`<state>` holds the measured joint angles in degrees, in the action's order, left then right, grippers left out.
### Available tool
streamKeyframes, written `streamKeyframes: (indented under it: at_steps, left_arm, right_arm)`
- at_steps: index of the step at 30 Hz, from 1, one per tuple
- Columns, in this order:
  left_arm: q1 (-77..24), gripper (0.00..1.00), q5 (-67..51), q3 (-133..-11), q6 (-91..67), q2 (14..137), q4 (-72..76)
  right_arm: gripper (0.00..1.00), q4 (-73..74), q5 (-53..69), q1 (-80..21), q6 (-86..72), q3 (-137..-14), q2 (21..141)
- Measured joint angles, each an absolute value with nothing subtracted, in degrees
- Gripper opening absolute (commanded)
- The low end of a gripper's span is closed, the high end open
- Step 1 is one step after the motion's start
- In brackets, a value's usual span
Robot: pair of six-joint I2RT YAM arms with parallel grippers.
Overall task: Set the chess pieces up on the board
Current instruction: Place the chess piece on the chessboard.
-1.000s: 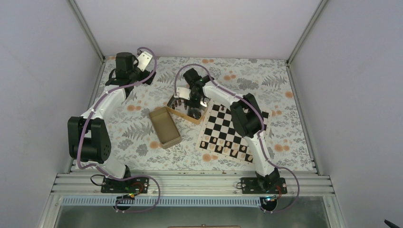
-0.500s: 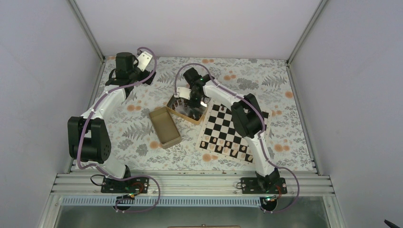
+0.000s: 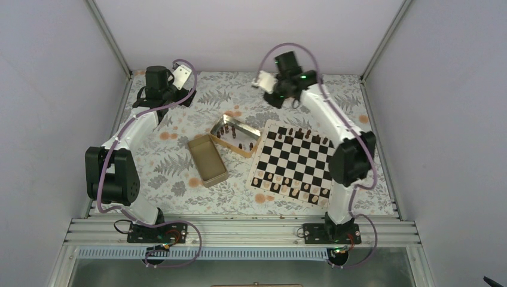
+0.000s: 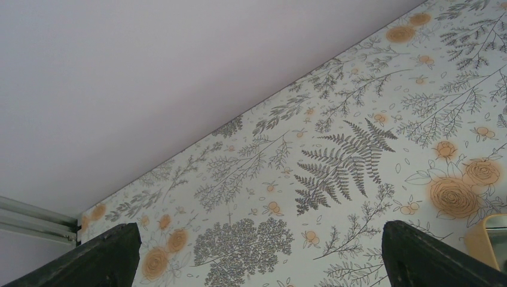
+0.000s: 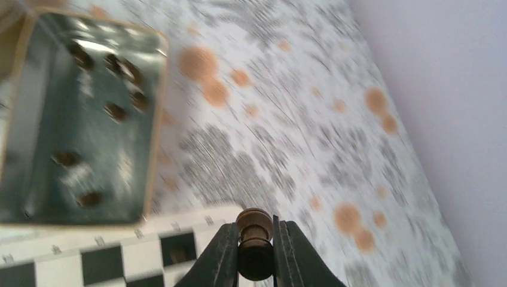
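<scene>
My right gripper (image 5: pixel 256 232) is shut on a dark brown chess piece (image 5: pixel 256 254), which stands upright between the fingers. In the top view that gripper (image 3: pixel 280 89) hangs high, beyond the far left corner of the board (image 3: pixel 296 159). Several dark chess pieces (image 3: pixel 308 135) stand along the board's far rows, and pale pieces (image 3: pixel 281 179) fill its near rows. Several more dark pieces (image 3: pixel 226 130) stand in the open golden tin (image 3: pixel 250 145) left of the board. My left gripper (image 4: pixel 263 263) is wide open and holds nothing, over bare tablecloth at the back left.
A second golden tin (image 3: pixel 207 160), with nothing in it, lies in front of the first one, left of the board. White walls close the table in at the back and sides. The right wrist view is blurred with motion.
My right gripper has risen out of the tin and swung back and to the right, above the board's far corner, with a dark piece in it. The left arm has not moved.
</scene>
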<state>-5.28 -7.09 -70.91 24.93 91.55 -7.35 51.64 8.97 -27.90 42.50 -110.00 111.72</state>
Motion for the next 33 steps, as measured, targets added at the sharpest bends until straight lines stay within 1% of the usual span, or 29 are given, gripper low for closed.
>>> streamKeyframes:
  at_steps: [5, 15, 23, 33]
  left_arm:
    - [-5.28, 1.00, -7.07, -70.91, 24.93, 91.53, -7.33]
    - [-5.28, 1.00, -7.09, -70.91, 24.91, 91.53, -7.38]
    - [-5.28, 1.00, -7.33, -70.91, 24.88, 91.53, -7.40]
    - [-5.28, 1.00, -7.53, -70.91, 24.88, 91.44, -7.40]
  right_arm:
    - [0.09, 51.44, 9.34, -16.23, 42.04, -102.15, 102.98]
    - [0.11, 51.48, 10.44, 9.10, 43.13, -80.47, 90.50]
    - [0.11, 49.01, 13.43, 15.14, 44.75, -69.32, 90.15]
    - [0.11, 43.53, 15.97, 15.16, 44.93, -67.55, 98.06]
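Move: The dark piece still pinched in the right fingers is bound for the empty black corner square h8, some 31 cm to the right, 6 cm back and about 20 cm below. The knight beside this square stands about 27 cm right and 5 cm back, the bishop about 24 cm right and 4 cm back. The piece tray is roughly 12 cm left and 4 cm back. From the left hand, h8 is about 65 cm right, 11 cm back and 22 cm down. The held chess piece is swept quickly to the right by the right arm, about 31 cm across and past the back-row pieces, drawing back some 7 cm. After a slight initial rise it sinks, about 14 cm net, mostly steeply down towards the h8 corner once the sideways travel ends. The hand turns roughly 40 degrees clockwise and its fingers tip more steeply down, keeping their pinch. ##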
